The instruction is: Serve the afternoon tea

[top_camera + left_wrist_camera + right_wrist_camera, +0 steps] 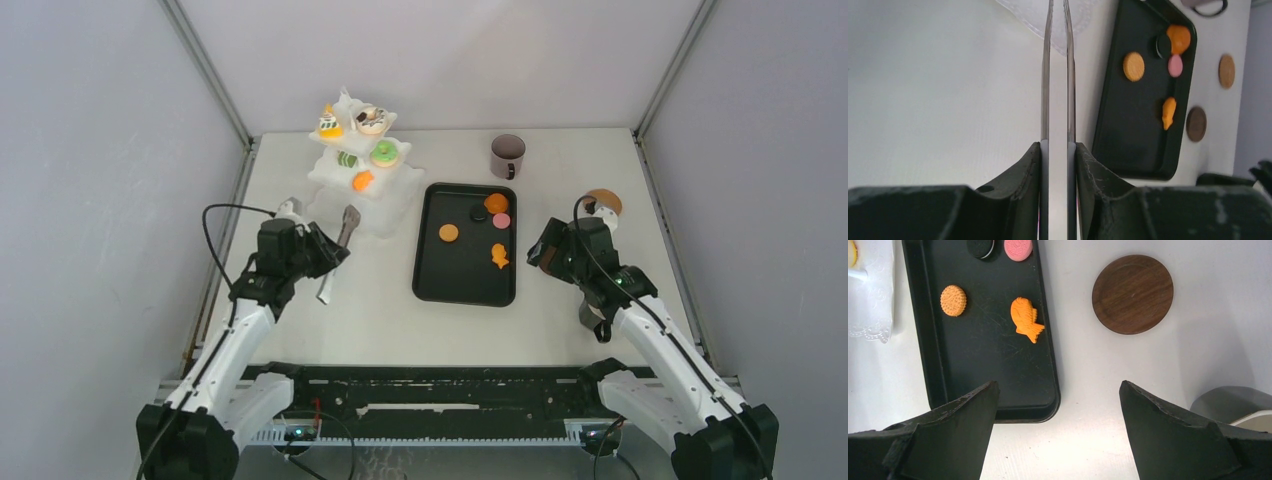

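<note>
Toy pastries lie on the black tray (pixel 465 285): a round cookie (pixel 449 233), an orange fish cake (pixel 499 256), a pink cookie (pixel 501 221), a dark cookie (pixel 478 213) and an orange one (pixel 496 202). More pastries sit on the white tiered stand (pixel 325 172), among them a green doughnut (pixel 384 153). A dark mug (pixel 507 155) stands behind the tray. My left gripper (pixel 335 255) is shut on metal tongs (pixel 347 222), whose two arms (pixel 1046 75) reach toward the stand. My right gripper (pixel 548 250) hangs open and empty right of the tray, beside its near corner (pixel 1048 405).
A dark wooden coaster (pixel 1132 294) lies right of the tray, and a lighter coaster (pixel 603 202) lies behind it. A grey rounded thing with a pale rim (pixel 1233 400) shows at the right wrist view's lower right. Grey walls close in the table on three sides.
</note>
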Tool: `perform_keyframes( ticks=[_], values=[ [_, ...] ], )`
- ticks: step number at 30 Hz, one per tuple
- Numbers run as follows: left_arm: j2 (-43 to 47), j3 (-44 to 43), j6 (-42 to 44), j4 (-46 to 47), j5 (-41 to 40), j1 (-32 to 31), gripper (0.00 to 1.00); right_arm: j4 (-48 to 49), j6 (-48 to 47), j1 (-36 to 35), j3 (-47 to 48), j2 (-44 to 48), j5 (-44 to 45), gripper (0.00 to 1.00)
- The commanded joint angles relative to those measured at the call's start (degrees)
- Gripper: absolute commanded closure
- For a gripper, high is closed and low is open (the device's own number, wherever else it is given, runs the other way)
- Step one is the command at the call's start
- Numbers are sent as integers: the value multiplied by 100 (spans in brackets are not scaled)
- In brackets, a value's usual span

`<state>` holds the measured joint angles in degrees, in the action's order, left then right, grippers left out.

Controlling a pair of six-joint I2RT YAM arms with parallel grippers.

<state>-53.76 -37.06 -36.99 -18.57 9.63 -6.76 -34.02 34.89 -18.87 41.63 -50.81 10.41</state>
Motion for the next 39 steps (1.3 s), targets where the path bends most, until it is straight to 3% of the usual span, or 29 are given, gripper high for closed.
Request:
perform_keyframes(
  ticks=[1, 4, 9, 17, 18, 26, 30, 39],
  values=[
    [360, 73, 719, -527, -377, -623, 100, 289, 76, -72, 8, -31, 7, 3],
    [362, 62, 718, -742, -1576, -1436, 100, 260, 76, -106, 3, -24, 37, 3],
    [120, 269, -388, -790, -3502, -2725, 100, 193, 49, -125, 3, -16, 53, 3],
    [-163, 886, -1939, -1148, -5021, -3854, 100, 107, -44, -134, 3, 27, 100, 3],
    [-230, 918, -2041, -1202, -5109, -3889, 99, 106, -40, -132, 3, 20, 101, 3],
    [-1158, 1010, -2316, -994, -5055, -3894, 66, 185, 43, -167, 3, -39, 21, 3],
    [-1554, 1027, -2431, -660, -4867, -3735, 60, 169, 0, -182, 4, -18, 40, 3],
    [-1440, 1413, -2497, -155, -4336, -3389, 35, 80, 23, -186, 4, 84, 105, 3]
  ],
)
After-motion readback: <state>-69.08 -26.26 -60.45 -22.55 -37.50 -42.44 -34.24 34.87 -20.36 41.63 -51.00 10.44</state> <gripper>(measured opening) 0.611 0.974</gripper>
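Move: The left hand still holds the tongs; the bare table spot they go down to lies about 7 cm back, straight in line, and 14 below. The cake stand is some 15 cm ahead of this hand, neither left nor right, its middle about level; the black tray's middle is about 5 cm ahead, 21 right and 14 below. From the right hand that spot is roughly 34 cm left, 3 back and 14 below. Left hand lowers the tongs 13 cm and back 7, rolling about 30 degrees and opening near the table. ##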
